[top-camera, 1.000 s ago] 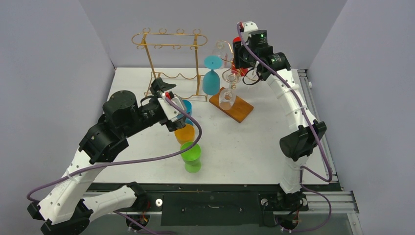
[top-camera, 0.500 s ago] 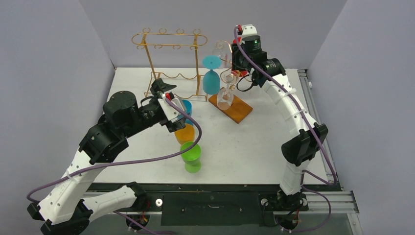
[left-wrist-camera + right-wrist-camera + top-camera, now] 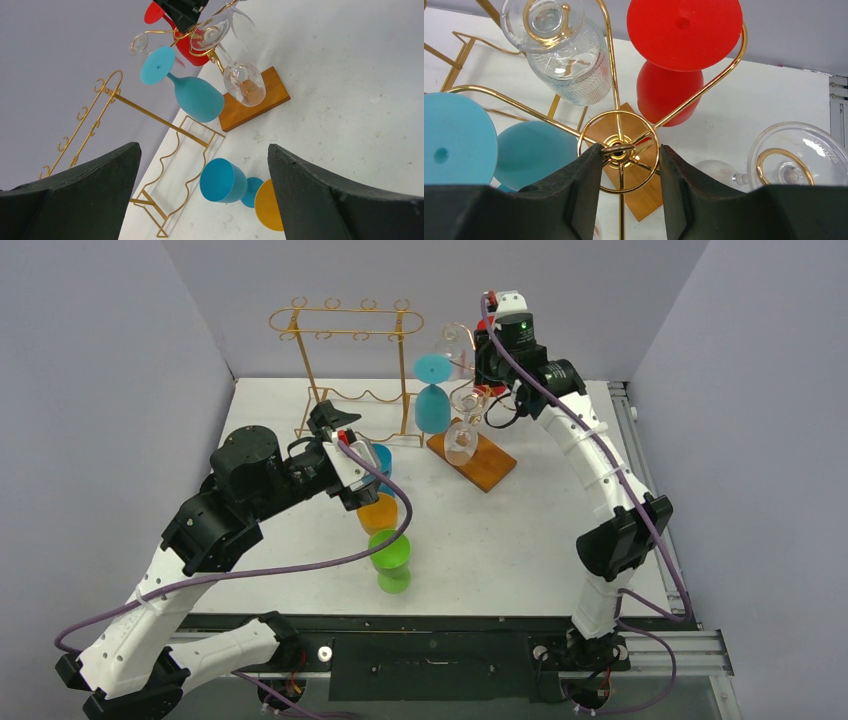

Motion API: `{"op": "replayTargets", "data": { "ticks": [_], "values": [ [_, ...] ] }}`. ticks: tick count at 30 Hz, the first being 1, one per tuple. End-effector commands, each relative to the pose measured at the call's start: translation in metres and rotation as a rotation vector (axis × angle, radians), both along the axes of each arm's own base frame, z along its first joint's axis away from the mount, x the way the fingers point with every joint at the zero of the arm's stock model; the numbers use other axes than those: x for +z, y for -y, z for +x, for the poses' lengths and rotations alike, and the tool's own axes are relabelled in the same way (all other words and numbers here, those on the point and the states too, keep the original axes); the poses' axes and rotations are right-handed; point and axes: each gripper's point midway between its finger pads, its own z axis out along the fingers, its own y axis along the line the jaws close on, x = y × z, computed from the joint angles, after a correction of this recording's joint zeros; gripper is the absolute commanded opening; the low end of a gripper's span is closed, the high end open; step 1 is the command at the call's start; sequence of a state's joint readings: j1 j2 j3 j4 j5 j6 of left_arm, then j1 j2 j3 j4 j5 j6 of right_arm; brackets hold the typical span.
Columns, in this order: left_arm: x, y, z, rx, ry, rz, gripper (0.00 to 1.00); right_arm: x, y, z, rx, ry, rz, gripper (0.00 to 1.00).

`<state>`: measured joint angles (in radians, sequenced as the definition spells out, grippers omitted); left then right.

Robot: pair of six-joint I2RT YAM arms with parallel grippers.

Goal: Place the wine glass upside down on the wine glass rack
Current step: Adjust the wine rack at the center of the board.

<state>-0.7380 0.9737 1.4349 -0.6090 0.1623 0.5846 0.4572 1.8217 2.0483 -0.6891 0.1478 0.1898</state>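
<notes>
A gold tree-shaped wine glass rack (image 3: 472, 398) stands on a wooden base (image 3: 488, 466). A blue glass (image 3: 432, 406), a red glass (image 3: 669, 90) and clear glasses (image 3: 570, 65) hang on it upside down. My right gripper (image 3: 630, 150) hovers over the rack's top hub (image 3: 619, 156). It is open and holds nothing, and its left finger touches the small top loop. My left gripper (image 3: 204, 147) is wide open above a blue glass (image 3: 226, 180) that stands upright. An orange glass (image 3: 377, 512) stands next to that one.
A second gold wire rack (image 3: 345, 335) stands empty at the back left. A green glass (image 3: 390, 558) stands upright in front of the orange one. Grey walls close in the left, the back and the right of the table (image 3: 520, 540).
My right gripper has shifted a little left and settled over the tree rack's top. The left arm and the glasses on the table have not moved.
</notes>
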Motion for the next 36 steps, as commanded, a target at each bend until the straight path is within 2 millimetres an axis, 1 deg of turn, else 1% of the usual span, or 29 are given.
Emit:
{"op": "replayTargets", "data": {
  "ticks": [1,4,5,10,13,15,18,23,26,32,36],
  "values": [
    [0.016,0.002,0.0,-0.006,0.039,-0.042,0.96,0.025,0.001,-0.015,0.061,-0.027,0.023,0.36],
    [0.015,0.002,0.002,-0.003,0.038,-0.041,0.96,0.045,0.005,-0.015,0.096,0.005,0.027,0.42],
    [0.015,0.002,0.002,-0.003,0.039,-0.04,0.96,0.049,0.008,-0.014,0.1,0.014,0.024,0.45],
    [0.013,0.004,0.005,-0.003,0.036,-0.036,0.96,0.06,0.012,-0.014,0.163,0.042,0.027,0.58],
    [0.012,0.006,0.006,-0.004,0.033,-0.033,0.96,0.064,0.014,-0.012,0.187,0.059,0.017,0.63],
    [0.011,0.007,0.007,-0.004,0.031,-0.032,0.96,0.068,0.01,-0.012,0.228,0.075,0.007,0.67],
    [0.011,0.009,0.009,-0.005,0.03,-0.029,0.96,0.07,-0.002,-0.012,0.32,0.097,-0.012,0.74],
    [0.012,0.009,0.01,-0.004,0.029,-0.028,0.96,0.069,-0.013,-0.006,0.413,0.124,-0.04,0.78],
    [0.011,0.01,0.01,-0.006,0.027,-0.027,0.96,0.067,-0.014,0.001,0.435,0.129,-0.053,0.8],
    [0.012,0.01,0.007,-0.018,0.027,-0.028,0.96,0.051,-0.021,0.013,0.484,0.121,-0.075,0.8],
    [0.009,0.008,0.006,-0.016,0.026,-0.02,0.96,0.044,-0.022,0.019,0.484,0.114,-0.087,0.8]
  ]
}}
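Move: The right hand has the wine rack's top hub right at its closed-in fingertips, about 1 cm ahead and 1 cm below. Hanging upside down around that hub, their middles some 8 cm below the hand, are the red glass about 12 cm ahead and 1 cm right, the blue glass level with the hand and 12 cm left, and the etched clear glass 7 cm ahead and 8 cm left. From the left hand the hub lies about 22 cm ahead, 22 cm right and 7 cm lower. Opening off the rack's top hub, the right hand lets go and rises about 6 cm with a slight sway back and right, then swings left and comes down and forward again, dropping some 3 cm towards the hub. Throughout, the wrist turns counter-clockwise, about 25 degrees in all, and the fingers spread wide to either side of the hub's ring without closing. ##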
